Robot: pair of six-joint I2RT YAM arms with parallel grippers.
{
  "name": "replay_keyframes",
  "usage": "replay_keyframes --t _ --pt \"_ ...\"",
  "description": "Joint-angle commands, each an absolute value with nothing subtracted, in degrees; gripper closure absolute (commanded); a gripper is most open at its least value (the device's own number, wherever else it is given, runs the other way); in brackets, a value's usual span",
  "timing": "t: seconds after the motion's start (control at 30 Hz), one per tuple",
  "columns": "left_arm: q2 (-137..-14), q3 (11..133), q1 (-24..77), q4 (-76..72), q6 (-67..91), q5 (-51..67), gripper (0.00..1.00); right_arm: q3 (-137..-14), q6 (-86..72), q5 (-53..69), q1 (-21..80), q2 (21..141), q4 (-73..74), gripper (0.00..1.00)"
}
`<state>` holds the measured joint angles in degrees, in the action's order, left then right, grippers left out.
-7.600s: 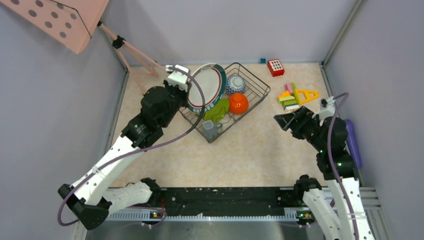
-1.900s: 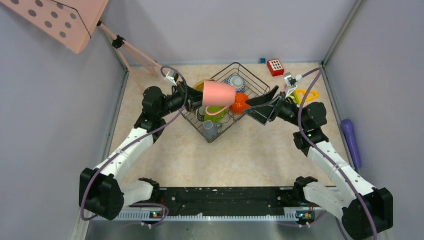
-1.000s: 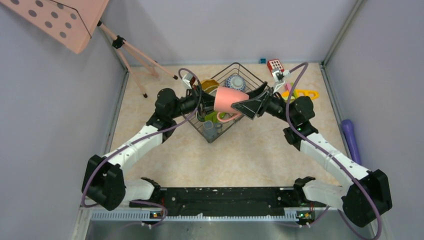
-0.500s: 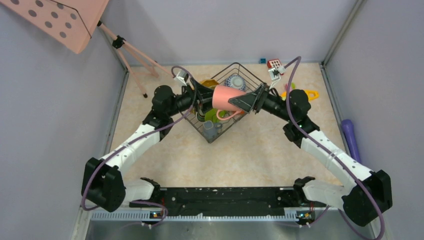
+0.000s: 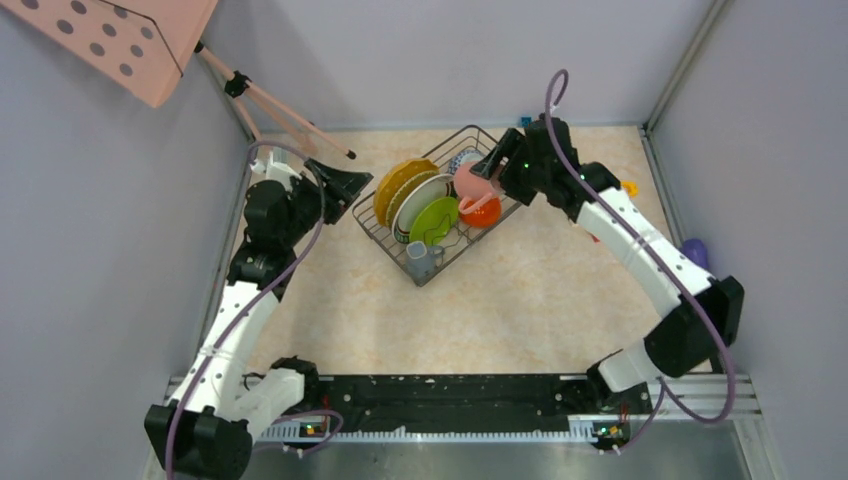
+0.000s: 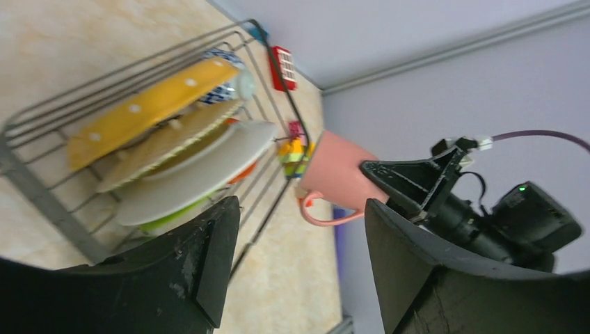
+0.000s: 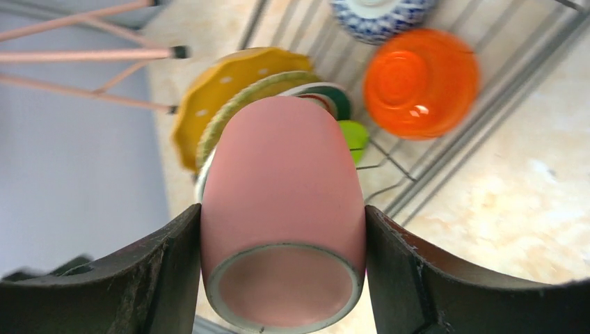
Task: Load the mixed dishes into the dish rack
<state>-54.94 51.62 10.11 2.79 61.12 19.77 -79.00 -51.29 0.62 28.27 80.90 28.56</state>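
The dish rack is a dark wire basket at mid table. In it stand two yellow scalloped plates, the white green-rimmed plate and the lime green plate. The grey mug, orange-red bowl and patterned bowl are also in it. My right gripper is shut on the pink mug and holds it above the rack's far right part, over the bowls. In the right wrist view the mug fills the jaws. My left gripper is open and empty, left of the rack.
A pink perforated board on tripod legs stands at the back left. A purple cylinder lies by the right wall. A yellow toy piece shows behind the right arm. A red block lies behind the rack.
The left gripper let go of the pink mug and pulled back to the left. The right gripper closed on the mug and carried it back and down over the rack's right side.
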Motion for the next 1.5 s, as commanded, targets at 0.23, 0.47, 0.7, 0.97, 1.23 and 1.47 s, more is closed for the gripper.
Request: replay_keyframes --t 0.23,0.47,0.7,0.97,1.23,1.47 --pt "-52.96 52.08 7.92 11.38 49.96 10.64 0.29 -102.78 -54.31 -8.35 28.3 99.5 52.65 1.0" --pt "-51.68 50.03 7.76 10.95 48.62 7.85 0.29 -107.88 -53.78 -4.48 28.34 106.0 56.4 1.0" --pt "-51.4 50.06 7.58 11.53 47.66 8.23 0.29 -109.59 -53.62 -2.38 27.27 110.65 58.23 1.0" --pt "-50.88 49.84 7.47 11.77 47.47 7.89 0.29 -110.37 -53.83 -3.57 25.49 112.5 58.75 1.0" --pt "-51.05 49.97 7.47 11.89 47.52 8.12 0.29 -122.71 -53.52 -4.92 25.28 110.55 63.92 1.0" --pt "-51.74 49.58 7.47 11.09 47.98 8.93 0.29 -126.92 -49.47 -11.63 23.33 110.85 63.86 1.0"
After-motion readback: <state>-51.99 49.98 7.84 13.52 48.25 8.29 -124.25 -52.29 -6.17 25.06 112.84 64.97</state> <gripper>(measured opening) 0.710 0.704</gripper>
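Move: The right hand already holds the pink mug above the rack. The free back-right part of the dish rack lies roughly 13 cm ahead, 6 cm to its right and 22 cm below. At about that depth, the orange bowl is 4 cm ahead and 2 cm left, the blue-white bowl 16 cm ahead and 4 cm left. From the empty left hand that free part is some 17 cm ahead, 34 cm right and 27 cm below. Downward first, the right hand keeps its grip on the pink mug and sinks about 12 cm over the orange bowl's side of the rack, easing forward and tipping its fingers some 30 degrees steeper. It then rises again by about 9 cm while pushing forward towards the rack's back-right part, levelling partly. The open left hand draws off left and down, away from the rack, rolling slightly. ##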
